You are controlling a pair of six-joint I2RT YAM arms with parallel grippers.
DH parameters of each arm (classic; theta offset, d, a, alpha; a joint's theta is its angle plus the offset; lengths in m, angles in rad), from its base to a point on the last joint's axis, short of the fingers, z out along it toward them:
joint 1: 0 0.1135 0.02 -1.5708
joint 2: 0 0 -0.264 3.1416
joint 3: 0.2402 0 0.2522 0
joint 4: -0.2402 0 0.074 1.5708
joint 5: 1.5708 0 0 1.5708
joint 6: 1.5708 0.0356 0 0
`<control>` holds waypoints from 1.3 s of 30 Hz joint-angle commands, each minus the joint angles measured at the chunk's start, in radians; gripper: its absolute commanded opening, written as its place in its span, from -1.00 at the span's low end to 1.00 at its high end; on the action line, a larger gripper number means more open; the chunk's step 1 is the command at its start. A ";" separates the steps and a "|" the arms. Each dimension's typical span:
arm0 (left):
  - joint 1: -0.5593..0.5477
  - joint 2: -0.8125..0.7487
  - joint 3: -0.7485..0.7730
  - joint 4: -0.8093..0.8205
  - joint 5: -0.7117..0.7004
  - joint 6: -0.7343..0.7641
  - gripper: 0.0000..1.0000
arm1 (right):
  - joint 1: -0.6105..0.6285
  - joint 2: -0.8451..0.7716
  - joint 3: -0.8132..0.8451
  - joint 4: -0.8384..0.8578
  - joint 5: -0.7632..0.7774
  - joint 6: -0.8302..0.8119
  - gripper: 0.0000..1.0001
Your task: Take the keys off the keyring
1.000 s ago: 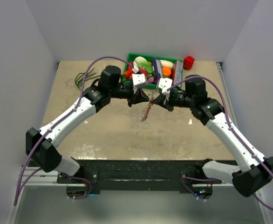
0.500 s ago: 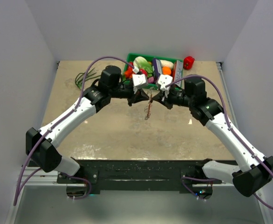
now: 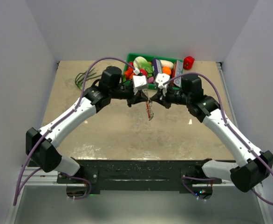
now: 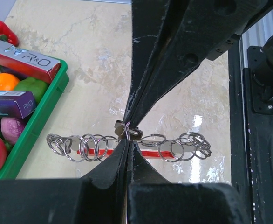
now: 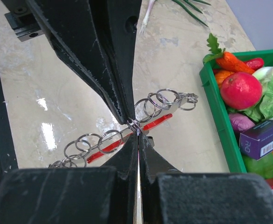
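The keyring [image 4: 126,132] is a small thin silvery ring at the middle of a bunch held above the table. The bunch has a straight red strip and several larger silvery rings [image 4: 87,147] strung along a flat bar. Small dark flat keys [image 4: 137,134] sit right at the pinch point, mostly hidden by fingertips. My left gripper [image 4: 127,141] and right gripper [image 5: 138,136] meet tip to tip, both shut on the small ring. From above, the bunch [image 3: 149,110] hangs between the left gripper [image 3: 144,96] and right gripper [image 3: 154,96].
A green tray [image 3: 133,55] of vegetables and boxes stands at the back, just behind the grippers, also in the wrist views [image 4: 39,115] [image 5: 221,127]. A red pepper [image 3: 188,62] lies to its right. Green onions [image 3: 83,78] lie at the back left.
The right gripper has shifted slightly left and toward the tray. The hanging bunch has swung from slanting down-left to nearly straight down. Both grippers stay shut.
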 commanded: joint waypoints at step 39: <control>-0.059 0.011 0.037 0.049 -0.109 -0.020 -1.00 | -0.010 -0.047 0.037 0.136 -0.233 0.104 -1.00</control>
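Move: Both my hands are shut on the small metal pieces at the middle of the keyring, my left fingertips on a ring only about 1 cm to the left of my right ones, at nearly the same height. The red handle with its row of rings hangs some 5 cm below my right hand, about 2 cm back and 1 cm left. The green tray lies about 30 cm ahead of my right hand, 3 cm right and 24 cm lower. My left hand keeps its pinch on the ring while my right stays almost in place at first, working within a centimetre; then my right breaks away quickly, about 5 cm back, up and to the left, past my left fingertips, turning some 15 degrees, mostly counter-clockwise. My right fingers stay shut. My left eases about 1 cm right and down. ##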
